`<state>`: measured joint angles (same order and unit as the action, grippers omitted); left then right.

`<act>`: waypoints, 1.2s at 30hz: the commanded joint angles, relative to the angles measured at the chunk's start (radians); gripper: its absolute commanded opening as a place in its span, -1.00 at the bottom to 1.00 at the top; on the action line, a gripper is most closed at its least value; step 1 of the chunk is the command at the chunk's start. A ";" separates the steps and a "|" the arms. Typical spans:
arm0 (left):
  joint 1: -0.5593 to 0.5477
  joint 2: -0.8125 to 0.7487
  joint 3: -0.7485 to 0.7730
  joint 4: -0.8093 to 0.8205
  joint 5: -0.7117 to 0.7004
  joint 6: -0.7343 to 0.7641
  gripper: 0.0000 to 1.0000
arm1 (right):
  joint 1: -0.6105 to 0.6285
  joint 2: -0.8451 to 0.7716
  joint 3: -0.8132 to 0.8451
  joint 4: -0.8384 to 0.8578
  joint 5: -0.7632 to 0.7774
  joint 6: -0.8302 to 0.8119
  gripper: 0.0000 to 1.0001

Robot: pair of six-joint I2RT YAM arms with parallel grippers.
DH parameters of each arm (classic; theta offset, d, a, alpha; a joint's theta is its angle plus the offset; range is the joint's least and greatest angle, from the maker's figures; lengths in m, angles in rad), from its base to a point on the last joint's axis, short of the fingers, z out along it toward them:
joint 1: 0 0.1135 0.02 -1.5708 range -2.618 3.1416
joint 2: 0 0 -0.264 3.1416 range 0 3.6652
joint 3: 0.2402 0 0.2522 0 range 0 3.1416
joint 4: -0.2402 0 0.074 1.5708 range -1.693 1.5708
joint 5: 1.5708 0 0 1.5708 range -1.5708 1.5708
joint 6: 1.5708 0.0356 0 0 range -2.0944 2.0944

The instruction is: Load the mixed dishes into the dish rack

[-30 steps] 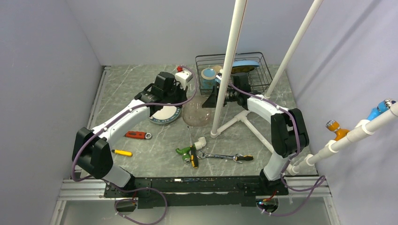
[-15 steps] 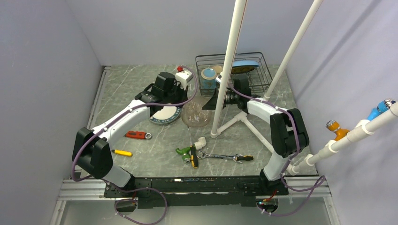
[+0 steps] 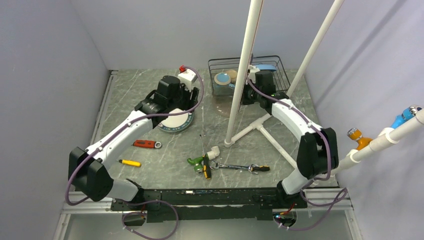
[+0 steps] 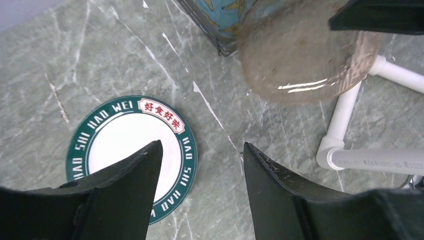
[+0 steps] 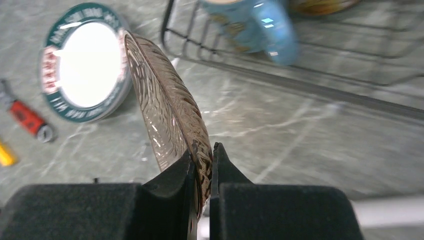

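Note:
My right gripper (image 5: 202,150) is shut on the rim of the whitish, see-through bowl (image 5: 165,110), which hangs tilted on edge above the table (image 3: 223,102), just in front of the black wire dish rack (image 3: 272,82). In the rack stand the teal mug (image 3: 222,80) and the light-blue plate (image 3: 263,67). The white plate with the dark green rim (image 4: 125,145) lies flat on the table (image 3: 175,122). Above that plate's right edge my left gripper (image 4: 201,146) is open and holds nothing. The bowl (image 4: 300,55) is up and to its right.
White pipe uprights (image 3: 245,70) rise in front of the rack, with their base pipes (image 3: 262,131) on the table. Tools lie nearer the arm bases: a red-handled one (image 3: 145,144), a yellow screwdriver (image 3: 131,163), green-handled ones (image 3: 197,161) and a wrench (image 3: 240,167).
My right gripper shut on the bowl's rim and took it from the left gripper toward the rack. The left gripper opened, let the bowl go and drew back left over the plate.

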<state>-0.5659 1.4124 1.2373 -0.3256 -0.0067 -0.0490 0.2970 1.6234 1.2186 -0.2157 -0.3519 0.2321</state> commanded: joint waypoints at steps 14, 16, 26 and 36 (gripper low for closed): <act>0.001 -0.067 -0.003 0.018 -0.082 -0.005 0.27 | -0.082 -0.152 0.208 -0.007 0.624 -0.430 -1.00; 0.002 -0.077 -0.013 0.030 -0.084 -0.004 0.27 | -0.111 -0.138 0.224 0.010 0.559 -0.472 -1.00; 0.003 -0.097 -0.031 0.039 -0.082 0.000 0.26 | -0.180 -0.077 0.244 0.126 0.333 -0.878 -1.00; 0.003 -0.126 -0.063 0.077 -0.060 -0.023 0.25 | -0.225 -0.025 0.205 0.147 0.149 -1.258 -1.00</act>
<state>-0.5659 1.3434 1.1915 -0.3069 -0.0765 -0.0502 0.0891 1.5906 1.4220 -0.1467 -0.0864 -0.8104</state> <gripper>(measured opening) 0.630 0.084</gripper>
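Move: The right hand, already holding the brown glass plate, is taking it to the free slots in the right part of the dish rack, about 18 cm ahead, 17 cm to its right and 10 cm lower. The standing blue plate is some 23 cm ahead and 15 cm right of the hand. The blue mug is roughly 17 cm ahead and 6 cm left, the tan bowl 20 cm straight ahead. From the left hand those slots lie about 24 cm ahead, 36 cm right and 15 cm down. Still pinching the brown plate by its edge, the right hand sweeps about 17 cm right, rises some 12 cm and reaches 10 cm forward, taking the plate over the right part of the rack. The rightward and upward travel comes mostly first; later the hand goes on forward while the wrist keeps rolling left side down, about 65 degrees of turn in all, until the fingers point nearly straight ahead and less steeply down. ##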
